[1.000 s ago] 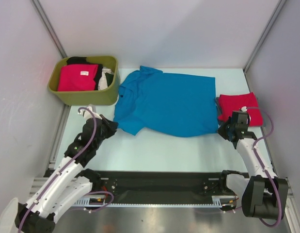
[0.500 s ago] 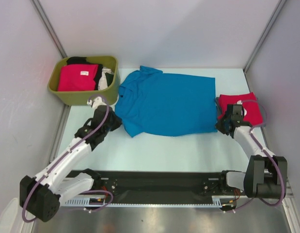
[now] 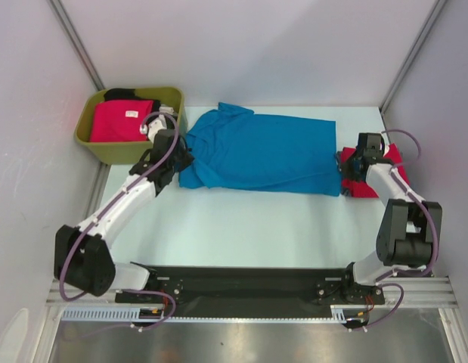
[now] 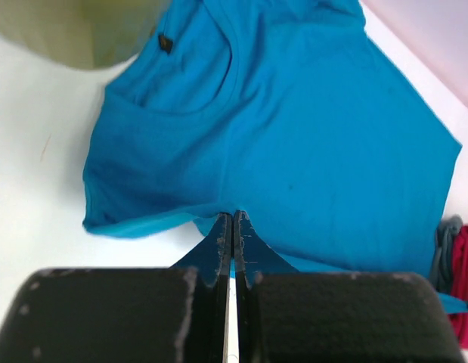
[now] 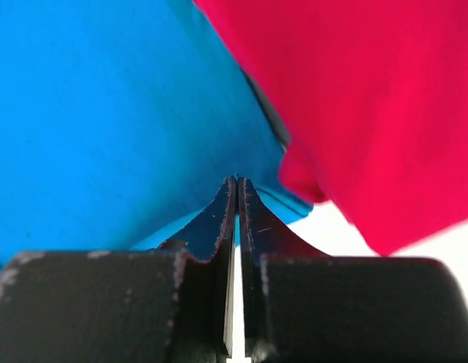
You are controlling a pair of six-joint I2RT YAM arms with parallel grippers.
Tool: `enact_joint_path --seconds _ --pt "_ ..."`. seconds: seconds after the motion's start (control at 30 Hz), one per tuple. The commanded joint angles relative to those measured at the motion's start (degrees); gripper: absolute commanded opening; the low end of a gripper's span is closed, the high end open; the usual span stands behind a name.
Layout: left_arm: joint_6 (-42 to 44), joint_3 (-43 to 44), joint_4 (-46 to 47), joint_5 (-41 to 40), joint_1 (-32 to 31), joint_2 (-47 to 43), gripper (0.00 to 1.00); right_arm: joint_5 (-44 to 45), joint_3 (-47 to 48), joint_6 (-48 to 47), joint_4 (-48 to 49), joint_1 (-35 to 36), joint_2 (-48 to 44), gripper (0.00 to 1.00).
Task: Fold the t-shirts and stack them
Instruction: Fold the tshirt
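Observation:
A bright blue t-shirt (image 3: 264, 151) lies across the middle of the table, its near edge lifted and carried back over itself. My left gripper (image 3: 181, 161) is shut on the shirt's near-left edge, close to the collar; in the left wrist view the gripper (image 4: 232, 217) pinches blue cloth (image 4: 294, 136). My right gripper (image 3: 351, 170) is shut on the near-right hem, and the right wrist view shows the gripper (image 5: 237, 181) pinching the blue cloth (image 5: 105, 106). A folded red t-shirt (image 3: 395, 159) lies just right of it, partly under my right arm, and fills the right of the right wrist view (image 5: 370, 98).
An olive-green tub (image 3: 128, 151) stands at the back left, right beside my left gripper. It holds a crimson-pink t-shirt (image 3: 122, 121) with a white label, plus black and white cloth. White walls with metal posts close in the table on three sides.
Both grippers have moved away from the near edge toward the back, carrying the blue shirt's near edge with them. The shirt now looks narrower front to back.

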Motion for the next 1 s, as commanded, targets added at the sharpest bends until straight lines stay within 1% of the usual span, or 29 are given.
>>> enact_joint_path --seconds 0.0,0.2,0.27,0.3,0.33,0.43,0.63,0.83,0.97 --pt "1.35 6.07 3.03 0.39 1.87 3.69 0.00 0.05 5.60 0.65 0.89 -0.81 3.89 0.00" --pt "1.35 11.69 6.20 0.75 4.16 11.42 0.00 -0.21 11.31 1.18 0.28 -1.07 10.39 0.00" --pt "2.22 15.20 6.64 0.74 4.25 13.97 0.00 -0.56 11.76 1.44 0.89 -1.07 11.28 0.00" --pt "2.49 16.61 6.29 0.83 4.25 16.95 0.00 -0.82 12.02 1.53 1.07 -1.07 11.89 0.00" --pt "3.10 19.67 5.42 1.44 4.34 18.37 0.00 -0.83 12.03 1.71 1.24 -1.07 12.16 0.00" --pt "3.89 24.95 4.36 2.15 4.43 23.63 0.00 -0.39 12.64 1.62 1.60 -1.07 13.30 0.00" --pt "5.21 33.48 3.22 3.21 4.60 31.11 0.00 -0.56 14.57 1.79 1.86 -1.16 15.67 0.00" --pt "5.39 40.08 0.58 3.91 5.31 35.60 0.00 -0.04 16.95 2.06 1.33 -1.16 17.34 0.00" --pt "5.48 41.32 0.75 4.00 5.57 36.83 0.00 0.23 17.30 2.23 2.03 -1.16 17.78 0.00"
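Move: Both hands already hold the blue t-shirt's near edge. From the left hand, the shirt's far-left sleeve is about 32 cm ahead and 17 cm right, some 15 cm below; the bin's middle is roughly 18 cm ahead and 25 cm left, a bit lower. From the right hand, the far hem corner is about 28 cm ahead and 1 cm left, 7 cm below, while the folded red t-shirt sits 15 cm right, 5 cm ahead and 5 cm lower. Still pinching the blue shirt's near edge in shut fingers, both hands carry it forward over the rest of the shirt towards its far side. The left leads, travelling about 17 cm at almost level height past the bin's right side, easing off at the end; the right makes only some 7 cm, pausing partway as it sinks about 2 cm beside the red shirt. ##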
